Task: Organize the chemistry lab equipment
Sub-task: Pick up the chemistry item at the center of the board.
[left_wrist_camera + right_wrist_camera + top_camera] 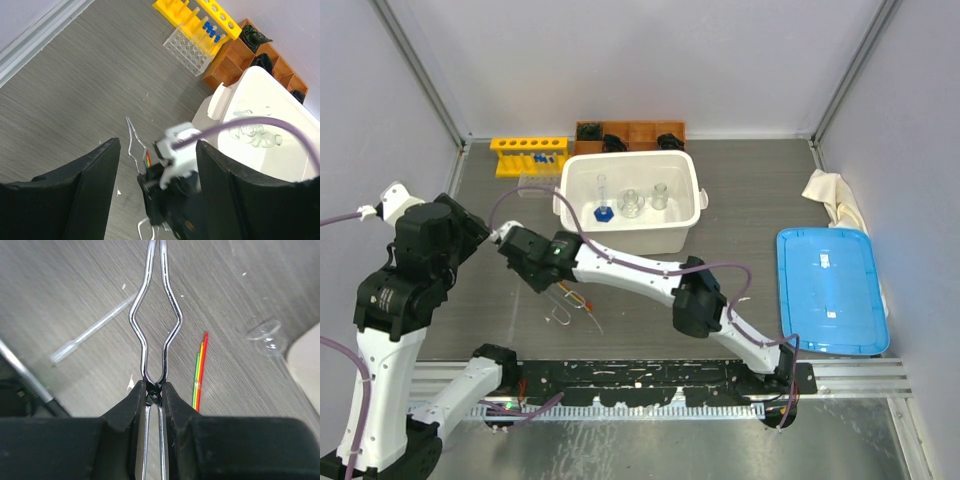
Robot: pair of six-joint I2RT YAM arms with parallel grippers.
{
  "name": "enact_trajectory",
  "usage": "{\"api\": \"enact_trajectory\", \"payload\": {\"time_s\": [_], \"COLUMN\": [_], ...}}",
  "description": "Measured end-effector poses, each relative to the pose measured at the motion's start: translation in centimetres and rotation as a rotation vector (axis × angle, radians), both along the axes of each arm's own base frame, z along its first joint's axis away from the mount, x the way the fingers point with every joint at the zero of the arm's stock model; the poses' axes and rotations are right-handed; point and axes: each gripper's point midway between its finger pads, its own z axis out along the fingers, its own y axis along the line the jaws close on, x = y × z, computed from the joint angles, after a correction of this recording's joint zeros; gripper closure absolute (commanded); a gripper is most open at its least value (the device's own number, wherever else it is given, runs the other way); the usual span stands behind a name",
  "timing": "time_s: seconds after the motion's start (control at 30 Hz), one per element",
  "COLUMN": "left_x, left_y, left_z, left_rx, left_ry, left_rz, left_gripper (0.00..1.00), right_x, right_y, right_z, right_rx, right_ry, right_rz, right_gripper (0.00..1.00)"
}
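My right gripper (154, 390) is shut on the metal tongs (155, 315) at their pivot, low over the table; in the top view it (550, 278) is left of centre, with the tongs (560, 305) beside it. A thin red-orange stick (201, 367) lies just right of the tongs. A clear dropper tube (90, 335) lies to the left and a small glass flask (267, 335) to the right. My left gripper (157, 145) is open and empty above the right gripper. The yellow rack (528, 152) holds blue-capped tubes (545, 158).
A white bin (682, 225) holds small glass flasks (632, 203) and a blue-based graduated cylinder (604, 212). A clear tube rack (535, 186) and a brown wooden organiser (630, 132) stand at the back. A blue lid (830, 290) and a white cloth (835, 198) are at the right.
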Motion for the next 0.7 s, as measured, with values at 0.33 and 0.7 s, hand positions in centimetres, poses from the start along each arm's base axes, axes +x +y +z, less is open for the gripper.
{"api": "enact_trajectory", "payload": {"time_s": [0.33,0.7], "left_x": [4.1,9.5], "left_y": [-1.7,-3.9], "left_z": [0.2,-0.3], "left_rx": [-0.013,-0.028], "left_ry": [-0.012,-0.003], "left_rz": [-0.037,-0.083], "left_gripper": [0.36,0.36], "right_x": [2.0,10.2], "right_y": [-8.0,-20.4], "right_z": [15.0,18.8], "right_rx": [0.127,0.065], "right_ry": [-0.055,-0.143], "right_rz": [-0.061,-0.254], "right_gripper": [0.99,0.99]}}
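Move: The right hand already grips the metal tongs, some 9 cm above the board. The white bin it carries them to has its middle about 16 cm ahead and 20 cm to the right, and some 2 cm lower. The coloured sticks lie about 5 cm right, 2 cm ahead and 9 cm below; the clear rack stands roughly 26 cm ahead and 1 cm left. From the left hand, the bin is around 16 cm ahead, 27 cm right and 25 cm down. Upward first, then sweeping right and finally also forward, the right hand keeps its pinch on the tongs and brings them from above the sticks to over the bin, some 20 cm right, 19 cm up and 10 cm forward, turning about 15 degrees clockwise. Meanwhile the empty left hand glides about 10 cm forward and a little right, fingers still apart. ##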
